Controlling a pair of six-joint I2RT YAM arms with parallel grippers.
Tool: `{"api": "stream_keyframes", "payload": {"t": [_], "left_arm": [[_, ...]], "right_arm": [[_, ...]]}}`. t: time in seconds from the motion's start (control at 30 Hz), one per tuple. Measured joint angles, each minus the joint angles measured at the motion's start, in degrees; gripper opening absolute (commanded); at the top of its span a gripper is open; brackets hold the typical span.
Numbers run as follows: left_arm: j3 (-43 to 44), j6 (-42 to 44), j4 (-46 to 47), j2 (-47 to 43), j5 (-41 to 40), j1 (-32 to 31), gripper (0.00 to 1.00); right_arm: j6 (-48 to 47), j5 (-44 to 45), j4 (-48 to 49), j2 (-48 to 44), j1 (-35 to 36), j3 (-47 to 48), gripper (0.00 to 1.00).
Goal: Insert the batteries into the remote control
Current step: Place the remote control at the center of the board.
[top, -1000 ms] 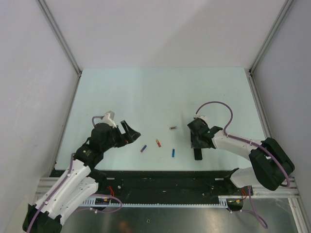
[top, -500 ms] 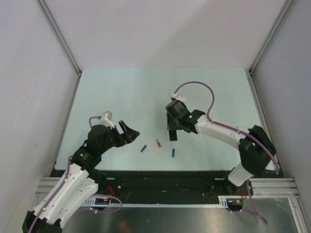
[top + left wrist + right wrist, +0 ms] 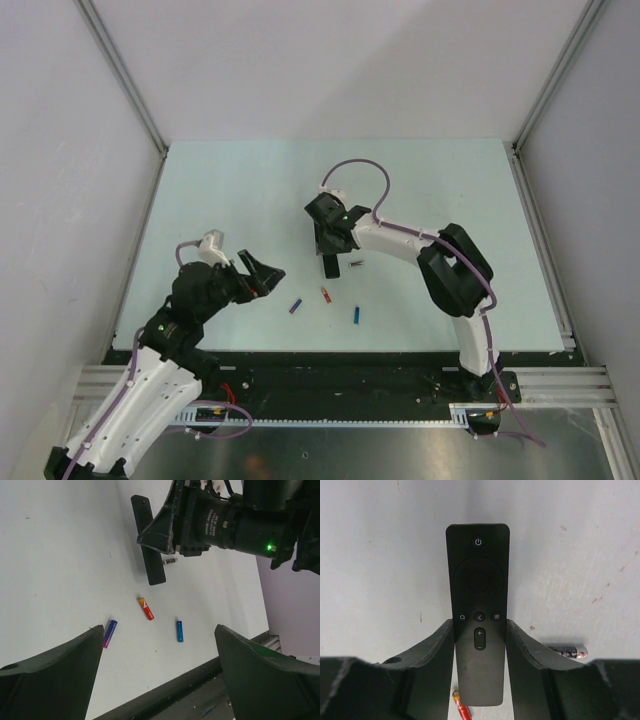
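My right gripper (image 3: 480, 632) is shut on the remote control (image 3: 479, 580), a slim black bar with its button face toward the wrist camera. In the top view the right gripper (image 3: 328, 248) holds the remote control (image 3: 331, 267) just behind the batteries. The silvery-dark battery (image 3: 356, 263) lies right of it. The red-orange (image 3: 326, 294), purple-blue (image 3: 296, 306) and bright blue (image 3: 356, 314) batteries lie on the table nearer the front. My left gripper (image 3: 266, 273) is open and empty, left of the batteries. Its wrist view shows the remote control (image 3: 148, 540) and three coloured batteries (image 3: 146, 608) ahead.
The pale table (image 3: 240, 190) ends at a black front rail (image 3: 330, 365). Grey walls and metal posts (image 3: 125, 80) close in both sides and the back. The right arm (image 3: 450, 270) stretches across the middle right of the table.
The right arm has swung left across the table with the remote, from right of the batteries to just behind them. The left gripper has stayed almost in place.
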Motion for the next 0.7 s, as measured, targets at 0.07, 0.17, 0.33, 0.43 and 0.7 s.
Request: {"api": "stream_keyframes", "payload": {"t": [0.07,0.17,0.33,0.43,0.7], "left_arm": [[0.0,0.0,0.0,0.0,0.0,0.0,0.96],[0.0,0.0,-0.3,0.4,0.1,0.0,0.97],[0.0,0.0,-0.5,2.2,0.3,0.0,1.00],[0.0,0.0,-0.6,3.3,0.2,0.0,1.00],[1.8,-0.2,-0.8,12.5,-5.6,-3.7,0.95]], "right_arm": [[-0.3,0.2,-0.7,1.6,0.0,1.9,0.32],[-0.6,0.0,-1.4,3.2,0.0,2.9,0.46],[-1.0,-0.8,-2.9,4.0,-0.1,2.8,0.72],[-0.9,-1.3,-2.7,3.8,-0.2,2.5,0.98],[0.2,-2.4,-2.6,-9.7,-1.0,-8.1,1.00]]}}
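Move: The right hand holds the remote control a little behind its middle; its resting place is almost straight below, some 2 cm down and 1 cm ahead. The black battery lies about 7 cm to the right and 2 cm back, the red battery roughly 9 cm back and 1 cm left, both about 3 cm down. From the left hand the resting place is around 14 cm ahead, 13 cm right and 13 cm below. Straight down about 2 cm, the right hand lowers the held remote control onto the board, opens wide and lets go, then backs off and rises some 4 cm, drifting back and to its right towards the black battery's side. The empty left hand, still open, meanwhile sinks about 4 cm, its fingers tipping down roughly 10 degrees. ##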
